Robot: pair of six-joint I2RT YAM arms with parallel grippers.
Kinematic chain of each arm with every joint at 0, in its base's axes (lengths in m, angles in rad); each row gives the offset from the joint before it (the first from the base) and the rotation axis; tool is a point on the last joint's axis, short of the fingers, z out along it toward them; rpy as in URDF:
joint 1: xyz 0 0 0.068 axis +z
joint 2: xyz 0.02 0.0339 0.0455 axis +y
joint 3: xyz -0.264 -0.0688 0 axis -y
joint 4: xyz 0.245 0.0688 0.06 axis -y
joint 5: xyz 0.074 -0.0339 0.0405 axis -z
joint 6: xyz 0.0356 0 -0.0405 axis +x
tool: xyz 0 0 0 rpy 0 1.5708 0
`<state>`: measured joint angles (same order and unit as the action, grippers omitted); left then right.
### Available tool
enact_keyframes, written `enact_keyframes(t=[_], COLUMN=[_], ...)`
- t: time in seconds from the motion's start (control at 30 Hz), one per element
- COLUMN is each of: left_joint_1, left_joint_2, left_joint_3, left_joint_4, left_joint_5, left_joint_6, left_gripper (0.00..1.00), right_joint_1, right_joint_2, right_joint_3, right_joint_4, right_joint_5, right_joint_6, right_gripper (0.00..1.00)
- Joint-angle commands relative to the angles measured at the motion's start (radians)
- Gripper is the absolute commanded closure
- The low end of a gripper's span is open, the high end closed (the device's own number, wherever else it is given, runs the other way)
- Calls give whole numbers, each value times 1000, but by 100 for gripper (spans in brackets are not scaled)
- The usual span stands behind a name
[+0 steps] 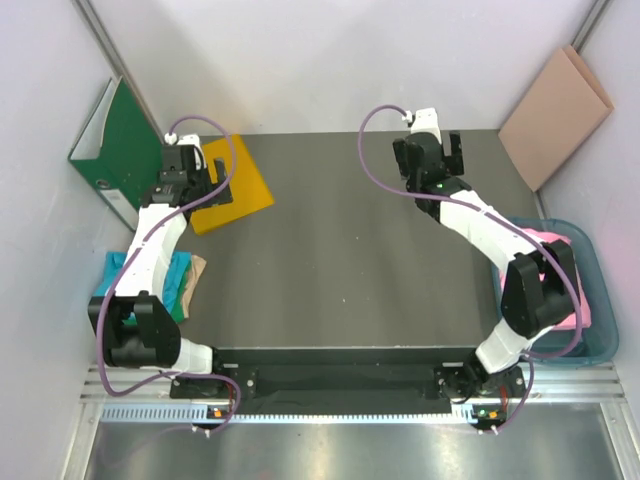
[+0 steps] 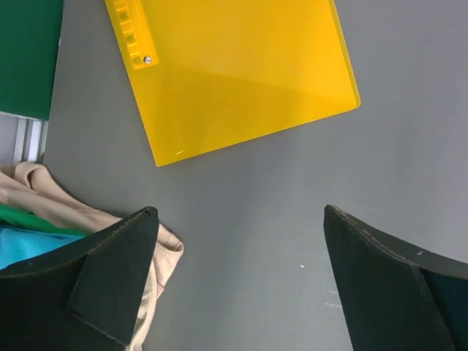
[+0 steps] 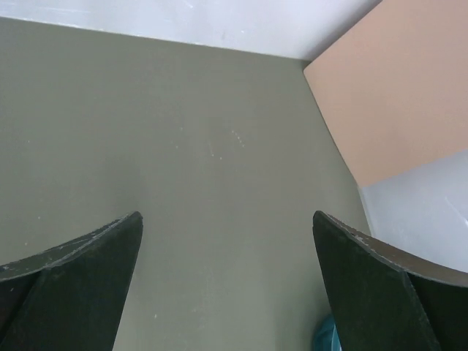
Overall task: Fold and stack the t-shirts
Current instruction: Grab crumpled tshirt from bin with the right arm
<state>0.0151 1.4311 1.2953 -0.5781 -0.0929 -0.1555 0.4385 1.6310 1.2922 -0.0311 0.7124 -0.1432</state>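
Observation:
A pile of t-shirts lies at the table's left edge, partly under my left arm: a teal one (image 1: 120,268), a green one (image 1: 178,300) and a beige cloth (image 1: 196,273). They also show in the left wrist view, with beige (image 2: 80,216), teal (image 2: 29,245) and green (image 2: 18,217). A bright pink t-shirt (image 1: 562,246) lies in the blue bin (image 1: 603,300) at the right. My left gripper (image 1: 205,185) (image 2: 241,281) is open and empty above bare table, just right of the pile. My right gripper (image 1: 430,155) (image 3: 227,285) is open and empty over the far table. No dark blue shirt shows.
A flat yellow sheet (image 1: 236,185) (image 2: 234,73) lies at the far left of the table, just beyond my left gripper. A green binder (image 1: 115,150) (image 2: 28,51) leans on the left wall. A tan board (image 1: 556,115) (image 3: 398,95) leans at the far right corner.

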Motion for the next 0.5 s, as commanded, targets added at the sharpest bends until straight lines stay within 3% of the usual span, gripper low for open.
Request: enact_keyframes(t=[0.0,0.27,0.47], left_joint_1=[2,2,0], left_joint_2=[-34,3,37], left_joint_3=[-14,-42,-93], left_joint_4=[23,27,67], left_joint_5=[-25,16,197], left_joint_6=[-9,-12,-52], left_gripper=[1,1,1], right_joint_1=[9,-89,-207], right_joint_2=[7,-65,-213], right_joint_3=[75,71,-5], right_joint_4=[-154,-312,-464], right_joint_5=[22,59,110], right_joint_6=[82,186,258], right_gripper=[0,0,2])
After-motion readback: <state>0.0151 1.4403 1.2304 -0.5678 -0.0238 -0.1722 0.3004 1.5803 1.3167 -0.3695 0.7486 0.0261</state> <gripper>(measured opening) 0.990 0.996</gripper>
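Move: The crumpled t-shirt, the pink one in the bin, lies about 24 cm back from my right hand, 23 cm to its right and 18 cm below. The bin surrounds it, its middle some 26 cm back and 24 cm right. The tan board leans in the far corner, about 10 cm ahead and 25 cm right. From my left hand the t-shirt is some 64 cm right, 17 cm back and 15 cm down. I swing my empty right hand towards the bin, gathering speed: about 8 cm to the right and 4 cm back, dipping a couple of centimetres early on. The wrist turns clockwise and tips down, some 10 degrees each, with the fingers still wide open. My left hand, also open and empty, sinks about 3 cm over the table with a slight drift right. ##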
